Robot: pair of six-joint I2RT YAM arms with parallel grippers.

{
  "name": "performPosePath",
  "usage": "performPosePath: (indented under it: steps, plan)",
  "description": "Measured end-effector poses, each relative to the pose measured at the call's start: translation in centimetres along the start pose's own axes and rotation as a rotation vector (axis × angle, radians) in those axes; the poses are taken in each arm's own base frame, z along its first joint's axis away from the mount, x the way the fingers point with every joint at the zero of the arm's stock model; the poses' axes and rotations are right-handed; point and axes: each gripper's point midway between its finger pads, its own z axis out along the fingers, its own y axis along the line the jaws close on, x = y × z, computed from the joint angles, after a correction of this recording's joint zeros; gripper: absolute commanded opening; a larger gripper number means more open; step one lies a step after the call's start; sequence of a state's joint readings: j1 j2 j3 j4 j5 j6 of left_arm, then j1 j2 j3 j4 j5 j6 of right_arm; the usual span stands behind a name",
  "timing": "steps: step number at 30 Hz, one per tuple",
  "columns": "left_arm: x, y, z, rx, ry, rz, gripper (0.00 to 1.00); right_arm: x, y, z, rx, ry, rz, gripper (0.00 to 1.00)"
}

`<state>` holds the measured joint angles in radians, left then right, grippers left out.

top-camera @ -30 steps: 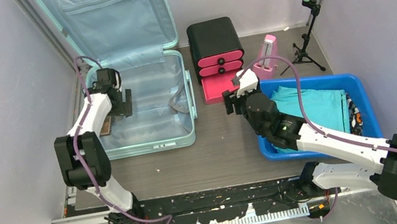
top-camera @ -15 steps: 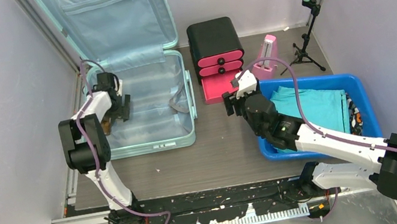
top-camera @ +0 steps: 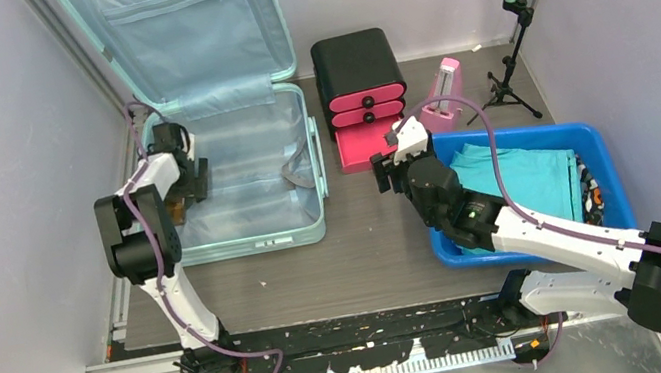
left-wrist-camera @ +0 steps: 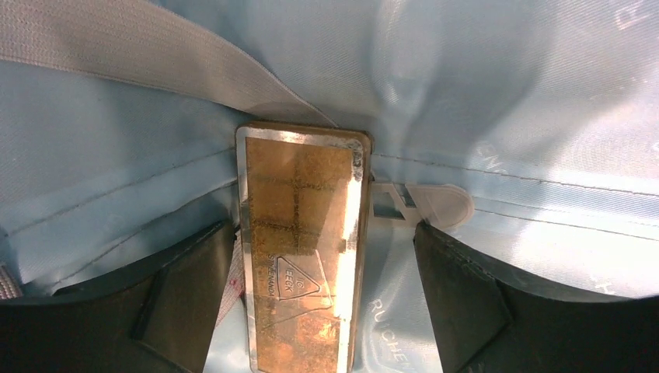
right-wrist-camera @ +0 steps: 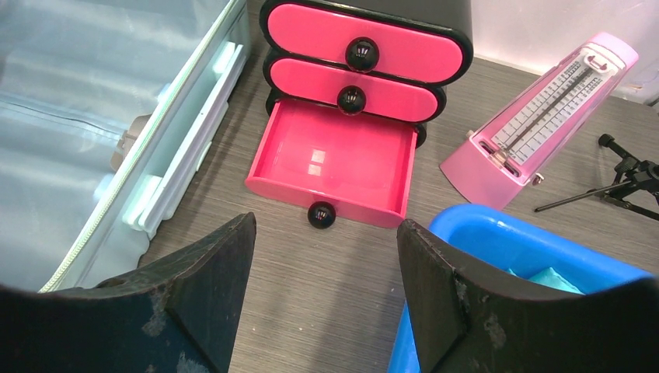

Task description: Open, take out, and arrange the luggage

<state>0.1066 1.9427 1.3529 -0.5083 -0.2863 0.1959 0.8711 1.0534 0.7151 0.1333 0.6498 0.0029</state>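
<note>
The luggage (top-camera: 255,245) lies open on the table, a mint-green shell with its lid (top-camera: 179,29) leaning on the back wall. My left gripper (top-camera: 194,181) reaches down inside it at the left wall. In the left wrist view the gripper (left-wrist-camera: 324,233) stands open over a flat golden-brown packet (left-wrist-camera: 301,241) lying on the blue lining. The packet sits near the left finger (left-wrist-camera: 186,295), with a clear gap to the right finger (left-wrist-camera: 466,287). My right gripper (top-camera: 387,172) hovers open and empty above the table, right of the luggage.
A black box (top-camera: 359,75) with pink drawers stands behind the right gripper, its bottom drawer (right-wrist-camera: 334,159) pulled out. A pink metronome (right-wrist-camera: 536,116) and a tripod stand (top-camera: 509,65) are at the back right. A blue tub (top-camera: 593,143) holds teal cloth (top-camera: 517,175). A grey strap (left-wrist-camera: 140,54) and buckle (left-wrist-camera: 423,203) lie beside the packet.
My left arm has folded in and carried its gripper back and left, down toward the luggage's left wall. The right arm has not moved.
</note>
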Motion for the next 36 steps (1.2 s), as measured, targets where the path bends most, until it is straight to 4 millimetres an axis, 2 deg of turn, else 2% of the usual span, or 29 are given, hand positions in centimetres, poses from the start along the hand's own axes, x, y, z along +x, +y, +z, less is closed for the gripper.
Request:
performPosePath:
  steps: [6,16,20,22,28,33,36]
  plan:
    - [-0.3,-0.6,0.0,0.046,-0.001,-0.003,0.82,0.0,-0.1,0.0,0.004,-0.001,0.000,0.72]
    - [-0.7,-4.6,-0.6,0.247,-0.025,-0.026,0.80,0.0,-0.1,0.0,0.007,-0.001,0.001,0.72]
    - [-0.8,-5.8,-1.1,0.272,-0.030,-0.009,0.78,0.0,-0.1,0.0,0.007,-0.001,0.001,0.72]
    - [-0.8,-6.0,-1.2,0.274,-0.031,-0.005,0.74,0.0,-0.1,0.0,0.007,-0.001,0.001,0.72]
    - [-0.8,-6.2,-1.3,0.273,-0.025,-0.016,0.53,0.0,-0.1,0.0,0.007,-0.001,0.001,0.72]
    - [-0.6,-5.8,-2.3,0.256,-0.017,-0.019,0.42,0.0,0.2,0.0,-0.007,-0.001,0.019,0.72]
    - [-1.1,-5.8,-3.6,0.257,-0.037,-0.028,0.40,-0.1,0.6,0.0,-0.026,-0.004,0.041,0.72]
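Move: The brown flat box lies between the left hand's open fingers, its middle about 2 cm back, 1 cm left and 2 cm below. A grey strap buckle sits some 5 cm to this hand's right and 2 cm ahead, 3 cm lower; the suitcase's left wall is about 7 cm to its left, level fore and aft. From the idle right hand the box is roughly 46 cm left, 8 cm ahead and 21 cm below. The brown flat box is straddled low on the suitcase floor: the left hand sweeps right about 6 cm, away from the left wall, its wrist rolling some 15 degrees so that the fingers lose most of their leftward lean. There the fingers close and pinch the box by its long sides near the far end, then the hand rises roughly 2 cm. ##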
